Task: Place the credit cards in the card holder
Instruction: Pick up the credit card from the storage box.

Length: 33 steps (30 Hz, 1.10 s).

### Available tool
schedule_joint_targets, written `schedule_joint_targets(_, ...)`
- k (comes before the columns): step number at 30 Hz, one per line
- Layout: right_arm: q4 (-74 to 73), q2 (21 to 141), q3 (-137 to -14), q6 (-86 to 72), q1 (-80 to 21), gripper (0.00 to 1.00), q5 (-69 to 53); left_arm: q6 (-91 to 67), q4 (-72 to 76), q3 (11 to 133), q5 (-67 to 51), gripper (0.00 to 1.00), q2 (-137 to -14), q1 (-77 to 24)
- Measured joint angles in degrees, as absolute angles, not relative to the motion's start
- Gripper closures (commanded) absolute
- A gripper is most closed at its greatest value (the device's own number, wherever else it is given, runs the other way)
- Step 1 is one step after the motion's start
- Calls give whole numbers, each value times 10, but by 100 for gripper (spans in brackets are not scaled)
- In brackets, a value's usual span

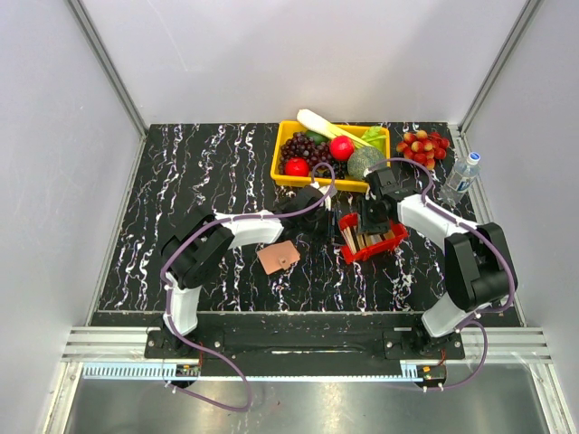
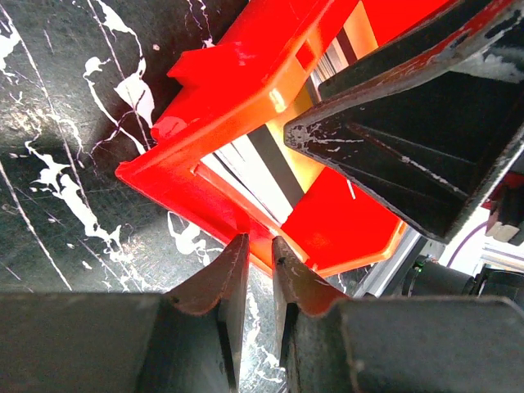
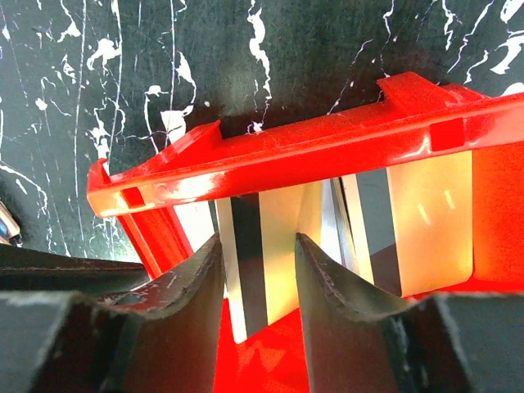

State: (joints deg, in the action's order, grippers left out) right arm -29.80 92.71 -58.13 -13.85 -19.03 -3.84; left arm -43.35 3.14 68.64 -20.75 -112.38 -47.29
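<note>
The credit cards (image 1: 369, 240) stand on edge in a small red tray (image 1: 389, 246) right of centre. In the right wrist view a tan card with a dark stripe (image 3: 278, 221) shows between the fingers of my right gripper (image 3: 258, 239), which is open and reaches down into the tray (image 3: 286, 155); more cards (image 3: 430, 213) lean to the right. My left gripper (image 2: 260, 239) has its jaws almost together, the tips pinching the near rim of the tray (image 2: 221, 90). The salmon-pink card holder (image 1: 279, 258) lies flat on the table, left of the tray and apart from both grippers.
A yellow basket (image 1: 288, 172) of fruit and vegetables sits just behind the tray. Red grapes (image 1: 423, 146) and a water bottle (image 1: 461, 174) lie at the back right. My right gripper's finger (image 2: 409, 131) looms close over the tray in the left wrist view.
</note>
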Motion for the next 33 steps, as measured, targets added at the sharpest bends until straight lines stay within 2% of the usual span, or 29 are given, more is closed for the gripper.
schedule_joint_targets(4, -297, 918, -582, -138, -190, 87, -36, -434, 32, 687, -208, 79, -1124, -473)
schedule_joint_targets(9, -298, 903, -584, -136, -190, 93, -21, -434, 33, 687, -211, 79, -1125, -472)
schedule_joint_targets(11, -296, 903, -585, -136, -189, 100, -18, -434, 32, 687, -211, 79, -1126, -471)
schedule_joint_targets(21, -309, 871, -587, -139, -190, 100, 27, -434, 32, 687, -213, 78, -1126, -469)
schedule_joint_targets(23, -319, 846, -591, -138, -191, 100, 44, -434, 32, 687, -213, 69, -1126, -469)
schedule_joint_targets(24, -328, 832, -597, -138, -191, 100, 53, -435, 32, 687, -214, 68, -1126, -468)
schedule_joint_targets(30, -347, 791, -639, -141, -191, 100, 71, -438, 50, 690, -216, 33, -1122, -467)
schedule_joint_targets(33, -352, 785, -647, -168, -192, 100, 62, -434, 53, 688, -208, 24, -1112, -465)
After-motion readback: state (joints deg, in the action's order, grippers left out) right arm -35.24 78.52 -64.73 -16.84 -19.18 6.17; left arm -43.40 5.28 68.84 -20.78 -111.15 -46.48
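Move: The credit card I want stands in the red storage box, already between my right hand's half-open fingertips, its middle barely 1 cm ahead and about 2 cm below. More yellow cards lean some 5 cm to the right, 1 cm nearer me; the pink card holder lies roughly 22 cm to the left and 7 cm back, about 4 cm lower. From my left hand, at the box's left wall, the card is about 8 cm right, 2 cm ahead and 2 cm below. I close my right fingers fully onto the card while easing up a centimetre or two, then pull it quickly out of the red box, rising about 11 cm in all and tilting the fingertips outward nearly 20 degrees. My left hand keeps still by the box's left wall until the card is coming up, then opens its fingers wide and lifts just over a centimetre. ##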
